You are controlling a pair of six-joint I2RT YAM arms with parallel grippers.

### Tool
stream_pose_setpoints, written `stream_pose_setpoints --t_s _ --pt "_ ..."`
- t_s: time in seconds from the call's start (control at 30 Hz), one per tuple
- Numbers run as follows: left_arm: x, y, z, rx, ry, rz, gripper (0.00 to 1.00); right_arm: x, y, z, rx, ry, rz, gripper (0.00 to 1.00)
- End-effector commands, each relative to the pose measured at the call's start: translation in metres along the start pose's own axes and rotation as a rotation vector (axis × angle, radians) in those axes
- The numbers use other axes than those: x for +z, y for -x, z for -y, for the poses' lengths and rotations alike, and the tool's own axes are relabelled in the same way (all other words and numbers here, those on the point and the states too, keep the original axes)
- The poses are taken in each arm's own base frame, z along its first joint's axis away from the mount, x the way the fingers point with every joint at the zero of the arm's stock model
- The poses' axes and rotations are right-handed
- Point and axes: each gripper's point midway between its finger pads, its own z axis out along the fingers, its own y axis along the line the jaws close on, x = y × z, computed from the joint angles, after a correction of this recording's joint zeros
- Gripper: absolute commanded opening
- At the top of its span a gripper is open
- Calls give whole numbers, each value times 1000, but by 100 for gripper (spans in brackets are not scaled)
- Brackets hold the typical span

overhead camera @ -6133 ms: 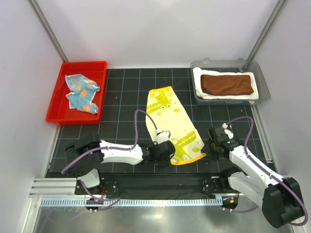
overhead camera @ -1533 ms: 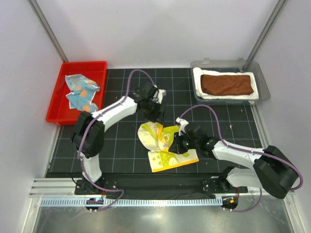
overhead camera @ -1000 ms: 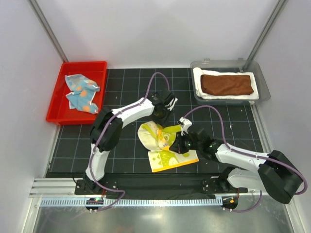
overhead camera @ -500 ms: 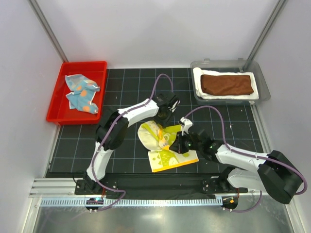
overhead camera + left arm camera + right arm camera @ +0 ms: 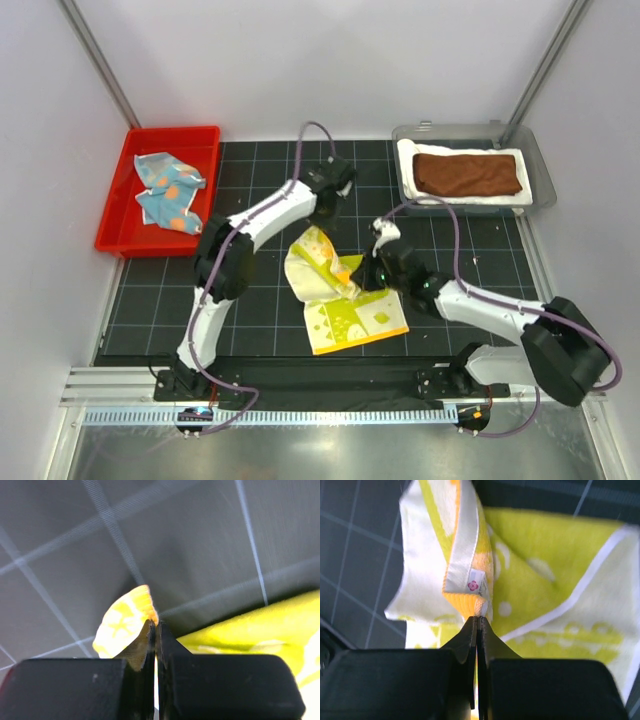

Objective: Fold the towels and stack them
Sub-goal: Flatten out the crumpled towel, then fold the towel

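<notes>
The yellow towel with green print (image 5: 345, 310) lies partly folded and bunched on the black grid mat. My left gripper (image 5: 320, 218) is shut on one corner of it at the towel's far tip; the left wrist view shows the jaws (image 5: 155, 625) pinching that yellow corner (image 5: 122, 625). My right gripper (image 5: 363, 277) is shut on an orange-edged corner with a label, lifted over the towel's middle; it shows in the right wrist view (image 5: 479, 617) above the towel (image 5: 550, 580). The rust-brown towel (image 5: 467, 172) lies folded on the white towel (image 5: 460, 197). The blue towel (image 5: 165, 190) lies crumpled.
The red tray (image 5: 205, 140) holding the blue towel stands at the back left. The grey tray (image 5: 541, 175) with the white and brown towels stands at the back right. The black grid mat (image 5: 250, 290) covers the table between metal frame posts.
My left gripper has moved away from the bases and left, drawing its towel corner up the mat. My right gripper has lifted its corner back towards the far side, spreading the towel.
</notes>
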Motion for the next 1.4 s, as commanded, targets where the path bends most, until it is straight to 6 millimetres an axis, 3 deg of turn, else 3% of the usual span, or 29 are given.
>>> stream_pose_setpoints --t_s 0.0,0.03,0.07,0.1,0.13,0.17,0.2,0.23,0.27,0.3,0.33,0.37,0.4,0.43,0.47,0.5,0.53,0.57,0.63,0.7,0.83,1.07,1.1,1.13,1.27,1.37 --pt "-44 49 -81 -329 -1 110 0 6 123 -8 -17 -77 288 1" --pt "-60 62 -90 -392 -56 160 0 9 142 -8 -22 -84 311 1" --pt "-67 79 -91 -448 -164 211 0 13 177 -17 -44 -72 362 1" --pt "-73 90 -114 -549 -201 249 0 16 198 -10 -44 -69 384 1" --pt "-82 103 -125 -586 -245 295 0 20 214 -13 -60 -57 402 1" --pt "-91 120 -127 -599 -325 351 0 28 246 -17 -98 -51 446 1" --pt "-94 128 -135 -626 -349 372 0 29 265 -13 -109 -56 475 1" --pt "-96 137 -156 -681 -354 397 0 33 277 -16 -137 -24 483 1" --pt "-94 149 -163 -697 -372 413 0 31 308 -26 -174 2 540 1" --pt "-96 156 -166 -705 -404 423 0 47 311 -18 -189 6 523 1" --pt "-93 161 -176 -749 -419 425 0 50 324 -11 -198 8 541 1" --pt "-88 172 -182 -765 -438 448 0 47 346 -24 -252 65 590 1" --pt "-86 178 -182 -780 -478 450 0 66 346 -15 -270 73 568 1" --pt "-84 182 -191 -814 -494 463 0 71 353 -13 -286 82 575 1" --pt "-90 197 -197 -851 -526 510 0 67 376 -18 -315 101 611 1" --pt "-77 199 -201 -882 -537 505 0 75 380 -15 -346 101 610 1" --pt "-78 209 -207 -892 -554 545 0 95 377 -4 -348 95 582 1" --pt "-76 213 -210 -919 -566 553 0 94 394 -4 -361 103 607 1" --pt "-66 220 -216 -932 -565 572 0 116 391 8 -372 117 580 1" --pt "-56 218 -220 -952 -553 557 0 118 401 9 -402 139 601 1" --pt "-34 195 -233 -990 -447 511 0 129 394 22 -456 158 585 1" --pt "-46 171 -231 -1033 -396 477 0 122 369 39 -495 197 541 1" --pt "-49 168 -231 -1035 -386 484 0 115 369 35 -501 206 543 1" --pt "-52 165 -232 -1035 -376 493 0 117 356 38 -495 212 517 1" --pt "-54 128 -226 -1068 -270 461 0 107 334 34 -439 250 495 1" --pt "-58 119 -218 -1101 -279 465 0 96 319 31 -414 264 490 1"
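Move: I already pinch a corner of the crumpled lemon-print towel in each shut hand, some 5 cm above the table. The clear far table I swing to lies about 15 cm ahead and 14 cm left of my left hand, and about 30 cm straight ahead of my right. The towel's flat part lies roughly 24 cm back and 7 cm right of my left hand, 9 cm straight back of my right. The red bin stands some 40 cm left and 10 cm ahead of my left hand; the clear bin about 29 cm ahead and 30 cm right of my right. Keeping both corners pinched, I fling the towel: both hands sweep forward and up together, my right about 37 cm out and my left about 24, my left also swinging leftward to spread the edge. They then sink past the top of the arc and draw back some 6 cm still low over the far table. My left wrist rolls left side down and turns counter-clockwise; my right tips its fingers upward. ##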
